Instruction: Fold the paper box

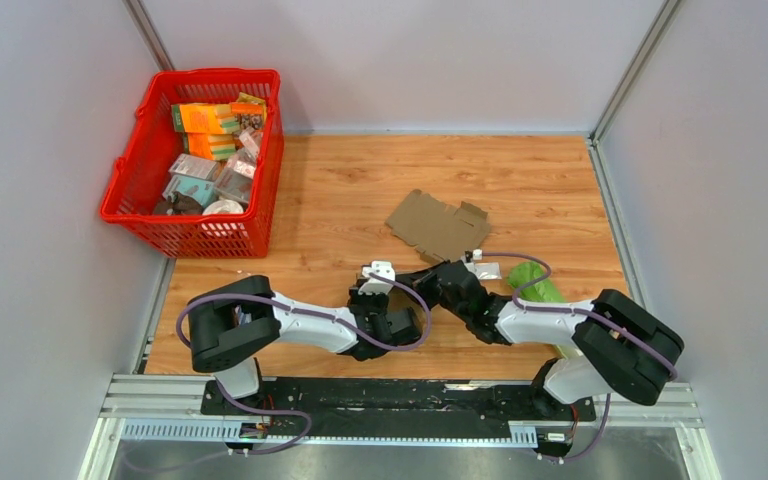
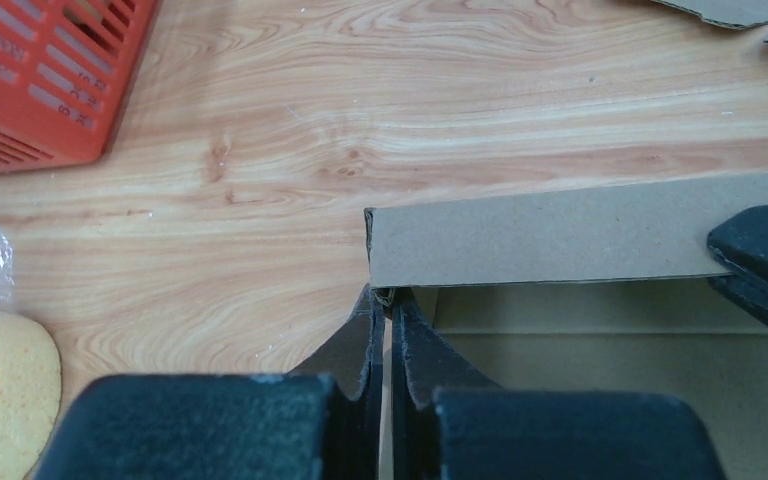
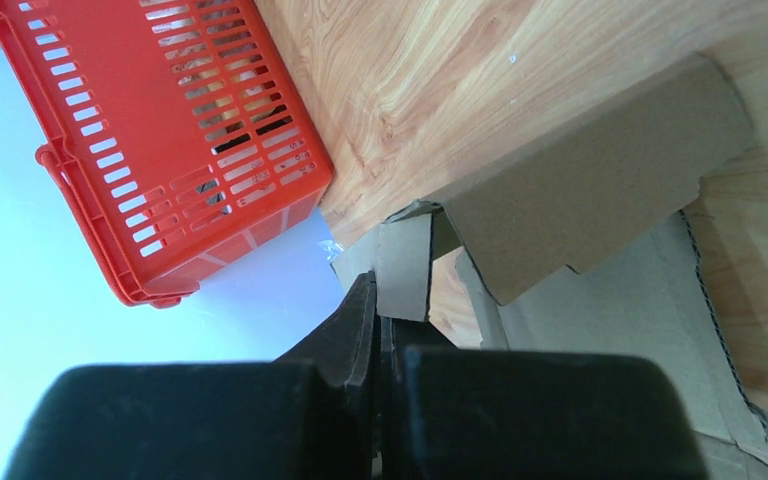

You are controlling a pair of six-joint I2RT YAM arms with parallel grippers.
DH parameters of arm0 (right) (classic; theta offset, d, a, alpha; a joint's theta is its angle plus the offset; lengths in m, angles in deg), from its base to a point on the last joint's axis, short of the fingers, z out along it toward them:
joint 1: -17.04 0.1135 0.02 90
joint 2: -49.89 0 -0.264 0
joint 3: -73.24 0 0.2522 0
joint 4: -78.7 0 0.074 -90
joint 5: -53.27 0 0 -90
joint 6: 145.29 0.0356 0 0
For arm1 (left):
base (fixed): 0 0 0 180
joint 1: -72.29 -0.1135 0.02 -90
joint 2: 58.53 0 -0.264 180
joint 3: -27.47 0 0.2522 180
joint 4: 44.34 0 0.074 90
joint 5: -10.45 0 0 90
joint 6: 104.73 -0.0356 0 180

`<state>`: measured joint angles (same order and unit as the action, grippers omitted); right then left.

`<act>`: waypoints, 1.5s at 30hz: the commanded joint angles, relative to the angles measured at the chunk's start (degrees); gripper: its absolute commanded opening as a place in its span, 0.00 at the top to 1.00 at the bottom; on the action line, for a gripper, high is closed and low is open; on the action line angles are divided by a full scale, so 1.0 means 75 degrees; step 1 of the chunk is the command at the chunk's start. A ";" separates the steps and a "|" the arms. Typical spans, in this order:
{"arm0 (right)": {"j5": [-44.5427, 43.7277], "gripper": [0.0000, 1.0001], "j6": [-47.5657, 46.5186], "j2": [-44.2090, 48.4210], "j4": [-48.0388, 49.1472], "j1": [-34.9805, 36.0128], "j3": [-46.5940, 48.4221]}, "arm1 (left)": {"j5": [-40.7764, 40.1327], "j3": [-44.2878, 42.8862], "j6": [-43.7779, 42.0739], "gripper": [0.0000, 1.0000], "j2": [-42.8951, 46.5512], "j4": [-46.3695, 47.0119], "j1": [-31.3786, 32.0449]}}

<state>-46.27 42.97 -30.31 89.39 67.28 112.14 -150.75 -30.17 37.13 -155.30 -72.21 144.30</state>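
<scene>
The paper box [image 2: 560, 240] is brown cardboard, partly folded, with one wall standing upright. It lies between my two grippers, and the arms mostly hide it in the top view. My left gripper [image 2: 388, 300] is shut on the wall's near left corner. My right gripper [image 3: 380, 300] is shut on a small end flap [image 3: 405, 270], with a larger brown flap [image 3: 600, 180] raised beside it. The right gripper's black fingers [image 2: 760, 260] show at the wall's right end in the left wrist view.
A second, flat cardboard sheet [image 1: 438, 225] lies just behind the grippers. A red basket [image 1: 195, 165] of packets stands at the back left. A green object [image 1: 538, 288] lies under the right arm. A yellowish roll [image 2: 0, 380] sits near the left gripper.
</scene>
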 commanded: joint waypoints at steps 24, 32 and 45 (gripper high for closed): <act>-0.0205 1.00 -0.0363 0.0616 -0.1678 0.0251 -0.0154 | 0.1817 0.1326 -0.2601 0.68 0.2073 0.1273 -0.0050; -0.0123 1.00 -0.0281 0.0604 -0.1701 0.0110 -0.0165 | 0.3621 0.3632 -0.3644 0.65 0.4848 0.3766 -0.0062; 0.0065 1.00 -0.0117 0.0405 -0.1549 0.0063 -0.0119 | 0.4185 0.4000 -0.4277 0.62 0.4666 0.5151 -0.0062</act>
<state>-45.20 42.97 -26.07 82.37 67.96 112.19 -120.07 1.61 7.89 -116.11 -40.12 144.06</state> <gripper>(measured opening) 0.007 0.374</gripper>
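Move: The left fingers are shut on the left corner of the paper box's raised far wall, right at the hand point. The box floor's middle lies about 6 cm back, 6 cm right and 4 cm lower; the flat cardboard some 9 cm ahead and 13 cm right; the tape roll about 7 cm back and 21 cm left. From the right hand, pinching the same wall, that corner is roughly 6 cm left, about level ahead. Left fingers let go of the far wall's corner, back off about 5 cm, turning clockwise; right keeps pinching. ##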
